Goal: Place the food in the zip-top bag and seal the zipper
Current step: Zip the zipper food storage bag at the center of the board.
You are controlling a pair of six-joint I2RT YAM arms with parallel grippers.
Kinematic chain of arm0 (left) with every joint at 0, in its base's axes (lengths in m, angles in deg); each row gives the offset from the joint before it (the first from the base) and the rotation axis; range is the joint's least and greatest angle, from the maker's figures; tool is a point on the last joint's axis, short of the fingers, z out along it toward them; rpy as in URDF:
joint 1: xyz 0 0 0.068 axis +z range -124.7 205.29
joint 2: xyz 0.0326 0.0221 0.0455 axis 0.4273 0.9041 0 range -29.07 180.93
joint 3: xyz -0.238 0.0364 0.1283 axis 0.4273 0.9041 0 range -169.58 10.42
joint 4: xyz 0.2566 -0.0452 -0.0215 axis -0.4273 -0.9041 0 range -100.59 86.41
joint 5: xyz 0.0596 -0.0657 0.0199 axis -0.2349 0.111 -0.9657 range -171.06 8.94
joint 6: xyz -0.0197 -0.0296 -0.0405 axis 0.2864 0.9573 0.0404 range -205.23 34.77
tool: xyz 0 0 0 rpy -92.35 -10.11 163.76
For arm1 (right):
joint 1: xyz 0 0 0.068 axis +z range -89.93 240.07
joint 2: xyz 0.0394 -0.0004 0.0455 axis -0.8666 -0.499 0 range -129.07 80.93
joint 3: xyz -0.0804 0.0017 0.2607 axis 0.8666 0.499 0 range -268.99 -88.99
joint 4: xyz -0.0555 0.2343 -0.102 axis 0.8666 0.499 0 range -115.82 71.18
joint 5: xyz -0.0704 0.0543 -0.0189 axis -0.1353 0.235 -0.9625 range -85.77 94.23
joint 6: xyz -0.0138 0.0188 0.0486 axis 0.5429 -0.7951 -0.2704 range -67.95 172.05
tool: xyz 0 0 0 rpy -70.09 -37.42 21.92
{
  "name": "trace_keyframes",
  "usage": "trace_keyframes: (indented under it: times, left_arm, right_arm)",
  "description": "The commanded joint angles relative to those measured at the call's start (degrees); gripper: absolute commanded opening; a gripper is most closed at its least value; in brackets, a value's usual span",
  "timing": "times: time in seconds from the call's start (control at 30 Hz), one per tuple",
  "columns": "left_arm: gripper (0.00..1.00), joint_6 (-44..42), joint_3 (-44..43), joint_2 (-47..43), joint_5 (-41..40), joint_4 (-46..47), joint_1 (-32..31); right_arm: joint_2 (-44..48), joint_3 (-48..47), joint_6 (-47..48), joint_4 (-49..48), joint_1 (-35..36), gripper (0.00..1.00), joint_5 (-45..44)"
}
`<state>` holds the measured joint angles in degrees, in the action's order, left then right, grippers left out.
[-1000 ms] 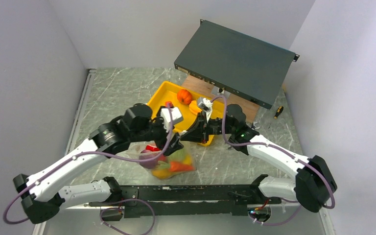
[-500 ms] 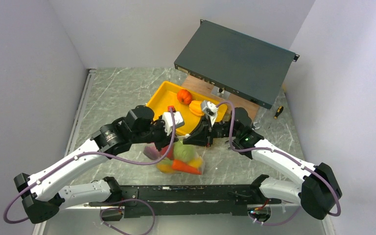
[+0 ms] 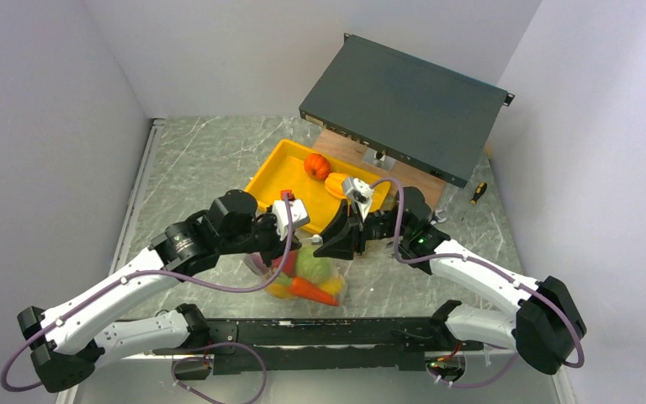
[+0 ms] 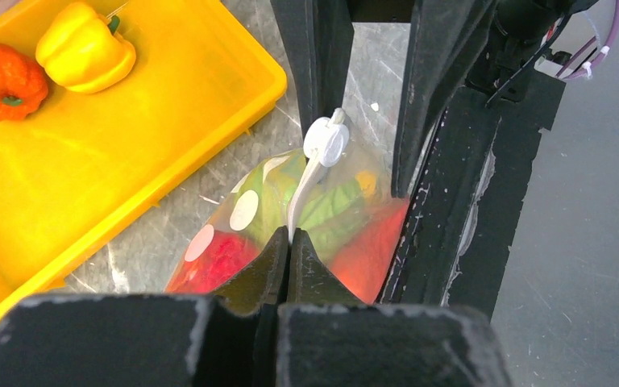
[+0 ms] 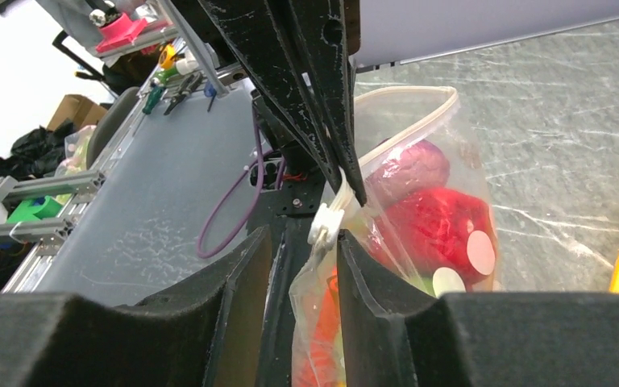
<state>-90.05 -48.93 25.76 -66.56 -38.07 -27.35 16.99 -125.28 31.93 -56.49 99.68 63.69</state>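
Observation:
The clear zip-top bag (image 3: 307, 276) lies near the front middle, holding red, green, orange, yellow and purple food. My left gripper (image 3: 279, 251) is shut on the bag's top edge (image 4: 288, 239), just below the white zipper slider (image 4: 325, 141). My right gripper (image 3: 320, 248) is open, and its fingers straddle the slider (image 5: 326, 219) and the strip without pinching them; midway between its fingertips (image 5: 302, 238) is bag film. An orange pumpkin (image 3: 317, 166) and a yellow pepper (image 3: 336, 183) sit in the yellow tray (image 3: 273, 172).
A dark flat metal box (image 3: 404, 105) rests tilted on a wooden board (image 3: 349, 150) at the back right. A screwdriver (image 3: 477, 193) lies at the right. White walls close in left, back and right. The arms' base rail (image 3: 320, 332) runs along the front.
The bag has swung right from under the left arm and now hangs between both grippers. The right gripper has come down over the slider end. The left arm has drawn back slightly.

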Motion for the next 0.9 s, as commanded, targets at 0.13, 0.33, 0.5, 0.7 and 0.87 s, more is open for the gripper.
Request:
trace_keyframes:
  times: [0.13,0.33,0.5,0.7,0.87]
  left_arm:
    - [0.00,1.92,1.71,-4.87,0.95,4.91,0.04]
    - [0.00,2.65,1.57,-4.72,4.09,6.51,0.08]
    - [0.29,4.14,0.42,-3.41,4.16,4.35,0.08]
    - [0.74,7.94,-4.03,-2.75,5.79,6.48,0.05]
    - [0.71,5.60,-7.28,-0.13,5.34,5.42,0.03]
  right_arm:
    - [-0.95,-0.54,0.81,-4.33,0.86,0.26,-0.94]
    - [-2.86,-0.35,-0.85,-7.57,2.36,0.27,-1.06]
    - [-2.16,0.39,-0.19,-7.87,2.79,0.00,-3.07]
    - [-1.22,0.84,0.58,-7.84,3.74,0.00,-3.48]
    - [-0.60,1.68,0.36,-8.80,3.80,0.00,-3.89]
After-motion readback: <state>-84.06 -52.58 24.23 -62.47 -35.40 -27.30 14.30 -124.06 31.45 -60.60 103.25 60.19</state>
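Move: The zipper slider of the bag sits at the right fingers' tips, about 1 cm to the left of the right hand point, and some 4 cm to the right of the left fingers and 1 cm lower; those fingers already pinch the bag's rim. From the right hand, the green cabbage in the bag is about 12 cm below, 2 cm back and 1 cm left, and the carrot 15 cm down and 9 cm back. The yellow tray's middle is roughly 20 cm ahead, 20 cm down, level sideways. Taking over the rim, the right hand eases about 1.5 cm left and 1 cm down and shuts its part-open fingers on the zipper end right beside the slider. The left hand keeps its pinch while drifting about 1 cm back, then opens wide, lets go of the rim and rises some 4 cm, edging right over the slider. ##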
